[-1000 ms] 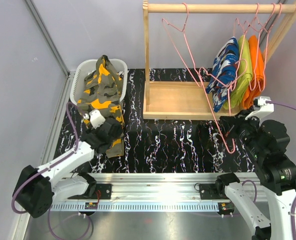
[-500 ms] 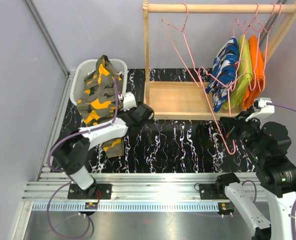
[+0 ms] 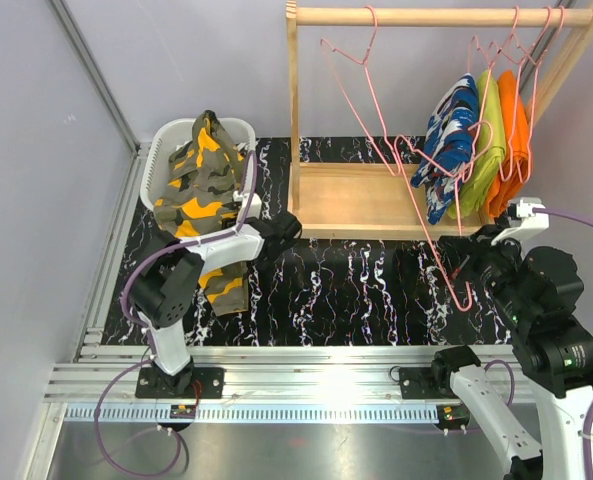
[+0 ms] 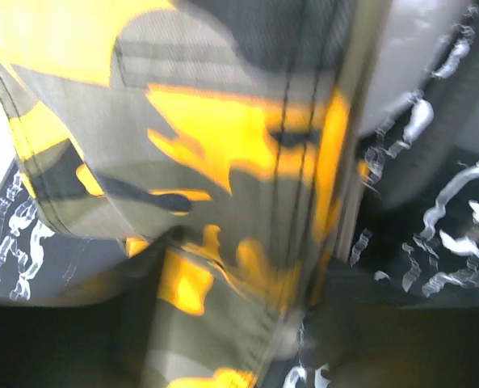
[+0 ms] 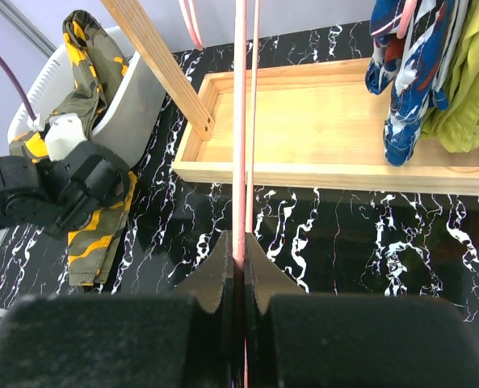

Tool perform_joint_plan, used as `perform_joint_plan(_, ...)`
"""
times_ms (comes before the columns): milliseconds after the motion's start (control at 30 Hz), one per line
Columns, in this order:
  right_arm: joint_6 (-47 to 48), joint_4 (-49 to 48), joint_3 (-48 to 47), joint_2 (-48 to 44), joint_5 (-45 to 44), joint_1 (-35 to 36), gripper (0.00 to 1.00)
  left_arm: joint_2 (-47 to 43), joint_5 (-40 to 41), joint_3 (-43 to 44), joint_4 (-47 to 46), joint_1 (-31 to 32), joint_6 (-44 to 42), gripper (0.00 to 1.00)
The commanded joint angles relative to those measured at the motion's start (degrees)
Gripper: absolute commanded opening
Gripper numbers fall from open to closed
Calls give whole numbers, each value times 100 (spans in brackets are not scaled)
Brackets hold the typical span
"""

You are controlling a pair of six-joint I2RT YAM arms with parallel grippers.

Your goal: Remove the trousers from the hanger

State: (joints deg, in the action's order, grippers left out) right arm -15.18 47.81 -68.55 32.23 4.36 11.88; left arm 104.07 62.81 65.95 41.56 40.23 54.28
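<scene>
The olive camouflage trousers (image 3: pixel 204 190) hang out of the white basket (image 3: pixel 168 138) onto the mat, and fill the blurred left wrist view (image 4: pixel 223 162). My left gripper (image 3: pixel 276 232) is beside them near the rack's left post. Its jaws look apart, with cloth between them (image 4: pixel 223 347). My right gripper (image 3: pixel 458 268) is shut on the bottom of an empty pink hanger (image 3: pixel 426 215), whose wire is pinched between the jaws (image 5: pixel 241 250). The blue printed trousers (image 3: pixel 451 145) hang on the rail at the right (image 5: pixel 409 73). The black-white-grey trousers are out of view.
The wooden rack (image 3: pixel 361 200) has a tray base and a top rail. A lime-green garment (image 3: pixel 488 140) and an orange garment (image 3: pixel 514 145) hang right of the blue trousers. Another empty pink hanger (image 3: pixel 361 70) hangs mid-rail. A grey wall stands at the left.
My left arm folded back and its gripper swung from the trousers' lower end up and right toward the rack post. The trousers and right arm stayed put.
</scene>
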Motion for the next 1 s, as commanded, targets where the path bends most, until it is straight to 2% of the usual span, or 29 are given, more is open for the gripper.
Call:
perform_joint_plan(0,94,-378,17,-59,153,-19,0,-159,355,-56,-419,-77,-233,44)
perform_joint_plan(167,68,-431,26,-24,214,-19,0,-633,416,-30,-307,46,-322,28)
perform_joint_plan(200,59,-431,18,-15,214,-19,0,-712,486,22,-28,81,-183,13)
perform_joint_plan(233,68,-431,18,-15,214,-19,0,-782,530,75,166,99,-77,5)
perform_joint_plan(267,68,-422,9,-23,223,-10,0,-966,574,189,403,108,55,0)
perform_joint_plan(300,68,-413,-9,-24,223,-19,0,-1046,653,233,823,117,230,0)
perform_joint_plan(433,59,-396,-35,-32,232,-19,0,-1556,768,470,1538,126,232,0)
perform_joint_plan(567,59,-413,-35,-32,258,-19,0,-1776,1102,1041,2652,108,346,0)
perform_joint_plan(700,59,-387,-62,-41,249,-19,0,-1908,1400,1840,2928,-76,-311,0)
perform_joint_plan(733,59,-378,-62,-41,232,-19,0,-1943,1436,1955,2919,-137,-461,0)
perform_joint_plan(833,68,-360,-88,-50,223,-10,0,-2240,1393,2166,2209,-497,-1646,0)
perform_joint_plan(867,68,-360,-88,-50,214,-10,0,-2364,1314,2176,1520,-698,-2449,0)
perform_joint_plan(933,68,-360,-97,-41,214,-19,0,-2741,989,2124,682,-884,-3297,0)
perform_joint_plan(967,76,-360,-88,-50,214,-19,0,-2839,901,2106,-96,-1007,-4015,0)
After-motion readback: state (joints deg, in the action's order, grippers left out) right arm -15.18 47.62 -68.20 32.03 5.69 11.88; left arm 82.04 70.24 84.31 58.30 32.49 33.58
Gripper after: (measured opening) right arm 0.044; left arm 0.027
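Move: The camouflage trousers lie draped over the basket's near edge, with the part to be gripped right between the left hand's half-open fingers; the trousers' middle is about 3 cm to its left, 1 cm ahead and level. The basket's middle is some 8 cm ahead and 6 cm left, and the foot of the rack's left post roughly 14 cm right and 2 cm ahead. From the right hand, the trousers lie about 43 cm left, 15 cm ahead and 28 cm below. With hardly any travel, the left hand first finishes closing its fingers and pinches a fold of the camouflage trousers beside the basket's near edge. Keeping that pinch, it then lifts the fold briskly, about 22 cm up, drifting some 8 cm left along the near side of the basket mostly towards the end, while the wrist tips up by some 10 degrees; the right hand stays put, still gripping the empty hanger. ##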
